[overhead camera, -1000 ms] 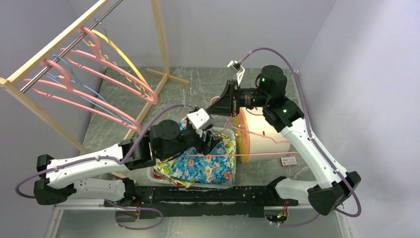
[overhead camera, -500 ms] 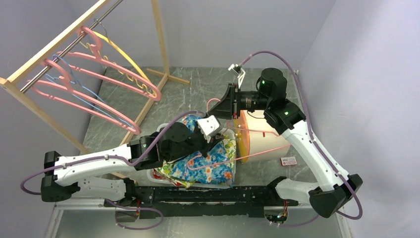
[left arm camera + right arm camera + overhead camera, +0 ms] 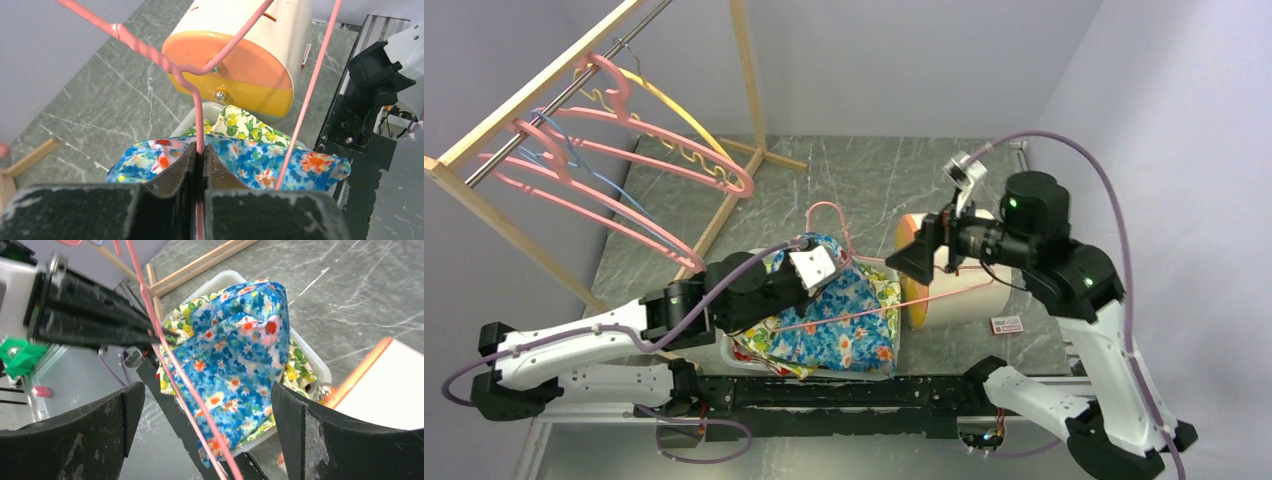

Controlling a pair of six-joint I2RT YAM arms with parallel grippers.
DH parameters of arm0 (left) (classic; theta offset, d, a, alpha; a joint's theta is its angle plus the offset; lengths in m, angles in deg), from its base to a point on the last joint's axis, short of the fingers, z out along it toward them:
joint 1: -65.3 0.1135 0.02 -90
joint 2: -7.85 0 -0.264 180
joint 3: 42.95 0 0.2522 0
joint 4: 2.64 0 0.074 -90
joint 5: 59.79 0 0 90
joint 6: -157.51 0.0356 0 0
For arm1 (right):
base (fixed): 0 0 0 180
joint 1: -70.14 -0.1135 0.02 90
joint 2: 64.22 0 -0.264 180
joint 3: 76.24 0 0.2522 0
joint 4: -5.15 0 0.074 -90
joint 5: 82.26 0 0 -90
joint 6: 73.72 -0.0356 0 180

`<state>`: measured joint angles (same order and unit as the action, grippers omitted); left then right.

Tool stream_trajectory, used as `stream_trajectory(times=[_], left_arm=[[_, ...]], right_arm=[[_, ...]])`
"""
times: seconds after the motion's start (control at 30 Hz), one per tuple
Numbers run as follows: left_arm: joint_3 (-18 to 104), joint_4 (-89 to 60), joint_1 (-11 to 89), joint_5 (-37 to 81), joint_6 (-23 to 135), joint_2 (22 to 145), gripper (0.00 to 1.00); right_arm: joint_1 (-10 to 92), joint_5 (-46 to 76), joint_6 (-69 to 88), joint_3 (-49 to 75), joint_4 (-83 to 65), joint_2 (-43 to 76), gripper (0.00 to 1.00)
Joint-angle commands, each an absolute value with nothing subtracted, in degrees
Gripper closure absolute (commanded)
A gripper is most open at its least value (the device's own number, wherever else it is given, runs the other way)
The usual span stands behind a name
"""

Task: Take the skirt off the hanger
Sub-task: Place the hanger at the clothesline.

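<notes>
A pink wire hanger point(image 3: 824, 204) stands over the white bin point(image 3: 894, 360), hook uppermost. My left gripper point(image 3: 809, 268) is shut on one shoulder of it, and the left wrist view shows the wire point(image 3: 200, 132) pinched between the closed jaws. The blue floral skirt point(image 3: 839, 325) lies heaped in the bin under the hanger's bars, also seen in the wrist views point(image 3: 250, 160) point(image 3: 240, 350). Whether it still hangs on the wire I cannot tell. My right gripper point(image 3: 919, 260) is to the right of the hanger, open wide point(image 3: 207, 395), holding nothing; the pink wire point(image 3: 170, 360) runs between its fingers untouched.
A cream cylinder with an orange lid point(image 3: 964, 290) lies right of the bin, beneath the right gripper. A wooden rack point(image 3: 484, 140) with pink, blue and yellow hangers fills the upper left. A small red-and-white card point(image 3: 1006, 324) lies at right. A black rail point(image 3: 854, 392) runs along the near edge.
My left gripper closed on one shoulder of the hanger. My right gripper let go, opened wide and drew back to the right. The hanger now stands with its hook farther left.
</notes>
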<state>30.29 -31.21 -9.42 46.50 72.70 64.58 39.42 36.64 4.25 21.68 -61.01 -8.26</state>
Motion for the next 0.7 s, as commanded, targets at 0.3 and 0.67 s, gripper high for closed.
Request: stream_trajectory(times=[0.3,0.67], left_arm=[[30.6,-36.9,-9.5,44.5,79.8,55.2,0.93],[31.7,-38.0,-9.4,41.5,81.6,55.2,0.93]], right_arm=[[35.7,38.1,6.9,20.6,-72.4,-18.7,0.40],[35.2,43.0,6.7,16.6,-71.4,-19.1,0.73]])
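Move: The pink hanger's right part, which the right hand goes for, lies about 5 cm back, 5 cm to its right and 3 cm below; the cream drum is some 12 cm right, 2 cm back and 15 cm lower. The blue skirt lies about 11 cm back, 15 cm left and 20 cm below the right hand. From the left hand, already holding the hanger beside its neck, the clothesline is roughly 38 cm left, 28 cm ahead and 15 cm higher. Back by about 8 cm and slightly to its right, the right hand sweeps onto the hanger's right part, rising a touch before sinking, while its wide-open fingers close to about a third around the wire. The left hand keeps its pinch beside the neck and draws the hanger some 4 cm left, slightly up and back, then nearly stops its sideways travel. ##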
